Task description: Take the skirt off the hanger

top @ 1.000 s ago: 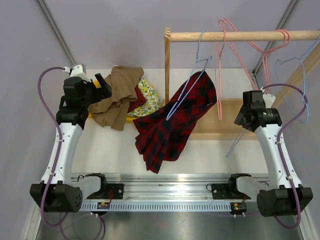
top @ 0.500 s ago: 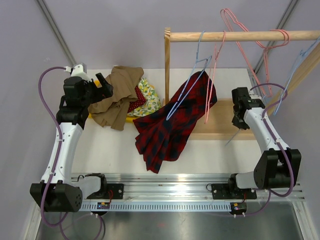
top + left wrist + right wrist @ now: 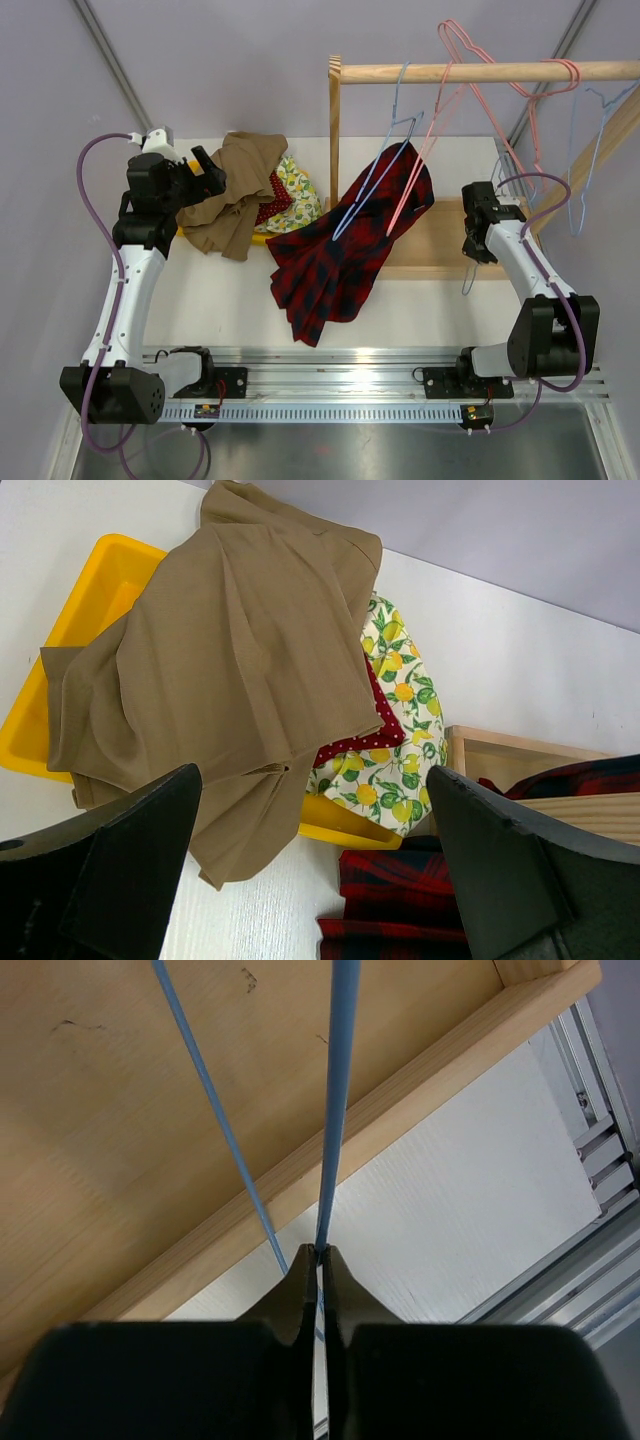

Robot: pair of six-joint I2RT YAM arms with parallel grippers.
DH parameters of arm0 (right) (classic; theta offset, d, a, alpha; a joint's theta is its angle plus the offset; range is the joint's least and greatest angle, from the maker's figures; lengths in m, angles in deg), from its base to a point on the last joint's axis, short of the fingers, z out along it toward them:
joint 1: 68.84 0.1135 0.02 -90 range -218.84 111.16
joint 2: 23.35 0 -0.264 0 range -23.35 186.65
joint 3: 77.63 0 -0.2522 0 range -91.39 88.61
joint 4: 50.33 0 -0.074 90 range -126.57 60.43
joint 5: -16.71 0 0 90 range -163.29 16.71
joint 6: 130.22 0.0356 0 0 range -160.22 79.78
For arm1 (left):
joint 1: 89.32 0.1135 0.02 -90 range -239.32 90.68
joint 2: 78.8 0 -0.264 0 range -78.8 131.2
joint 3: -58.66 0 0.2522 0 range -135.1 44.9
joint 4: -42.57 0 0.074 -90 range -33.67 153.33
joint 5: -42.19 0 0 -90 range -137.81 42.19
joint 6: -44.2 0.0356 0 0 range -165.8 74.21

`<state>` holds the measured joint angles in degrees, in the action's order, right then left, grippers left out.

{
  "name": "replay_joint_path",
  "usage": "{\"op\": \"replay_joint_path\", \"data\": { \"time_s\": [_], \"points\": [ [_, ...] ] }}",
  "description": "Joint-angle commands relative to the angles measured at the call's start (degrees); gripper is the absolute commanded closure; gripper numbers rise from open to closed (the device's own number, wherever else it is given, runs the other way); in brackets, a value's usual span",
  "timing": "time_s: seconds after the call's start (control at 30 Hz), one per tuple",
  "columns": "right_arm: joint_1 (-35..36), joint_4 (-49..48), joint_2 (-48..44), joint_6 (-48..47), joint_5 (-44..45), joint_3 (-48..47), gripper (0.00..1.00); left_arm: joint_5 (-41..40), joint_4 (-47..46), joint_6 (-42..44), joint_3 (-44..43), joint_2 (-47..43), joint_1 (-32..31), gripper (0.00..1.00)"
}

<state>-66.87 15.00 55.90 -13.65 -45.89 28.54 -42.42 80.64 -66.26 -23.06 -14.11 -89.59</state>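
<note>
The red and dark tartan skirt (image 3: 345,250) hangs from the pale-blue wire hanger (image 3: 372,178), which hooks over the wooden rod (image 3: 500,71). Its lower part lies spread on the table, and a corner shows in the left wrist view (image 3: 400,920). My right gripper (image 3: 474,250) is right of the skirt, over the rack's base. It is shut (image 3: 320,1252) on the thin wire of another, empty pale-blue hanger (image 3: 338,1110). My left gripper (image 3: 212,170) stands open (image 3: 312,780) beside the pile of clothes at the far left, holding nothing.
A yellow bin (image 3: 100,580) holds a tan garment (image 3: 235,190), a lemon-print garment (image 3: 295,195) and a red dotted one. Pink hangers (image 3: 440,120) and a blue one (image 3: 590,150) hang on the rod. The rack's post (image 3: 335,130) and wooden base (image 3: 440,245) stand behind the skirt.
My right arm swung in toward the rack's base and its gripper shut on the empty blue hanger's wire. The pink and blue hangers on the rod swung. The left arm stayed still.
</note>
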Motion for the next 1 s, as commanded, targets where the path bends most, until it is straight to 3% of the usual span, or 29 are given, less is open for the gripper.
{"op": "replay_joint_path", "data": {
  "time_s": [0.0, 0.2, 0.57, 0.97],
  "points": [
    [-0.4, -2.0, -0.6, 0.7, -0.5, 0.4, 1.00, 0.6, -2.3, 0.2, -0.9, -0.6, -0.1, 0.01],
    [-0.5, -2.1, -3.6, 0.4, -2.9, 0.1, 1.00, 0.6, -2.3, 0.3, -0.9, -0.7, -0.1, 0.01],
    [-0.3, 8.6, -18.9, 3.3, -14.9, -13.1, 1.00, 0.6, -2.6, 0.3, -0.8, -0.4, 0.2, 0.01],
    [-0.3, 15.8, -29.8, 4.9, -22.9, -17.4, 1.00, 0.2, -2.8, 0.3, -0.3, 0.4, 0.2, 0.01]
  ]
}}
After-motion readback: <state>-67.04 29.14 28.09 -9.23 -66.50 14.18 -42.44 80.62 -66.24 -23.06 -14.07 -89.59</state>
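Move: Just over the near edge of the wooden rack base, the right hand already pinches a blue hanger's wire. The plaid skirt still hangs about 28 cm to its left, 2 cm ahead and 5 cm higher; the skirt's blue hanger is some 22 cm left, 15 cm ahead, 20 cm up, and the rack base's middle roughly 6 cm left, 4 cm ahead, 8 cm below. From the idle left hand, the plaid skirt lies about 26 cm right, 10 cm back, 14 cm lower. Keeping the blue hanger's wire pinched in its shut fingertips, the right hand barely stirs at first, then climbs quickly about 16 cm from over the rack base while drifting some 6 cm left; towards the end it also draws back about 5 cm. As it rises the wrist swings up some 30 degrees, bringing the fingers from down-and-right to down-and-forward. ##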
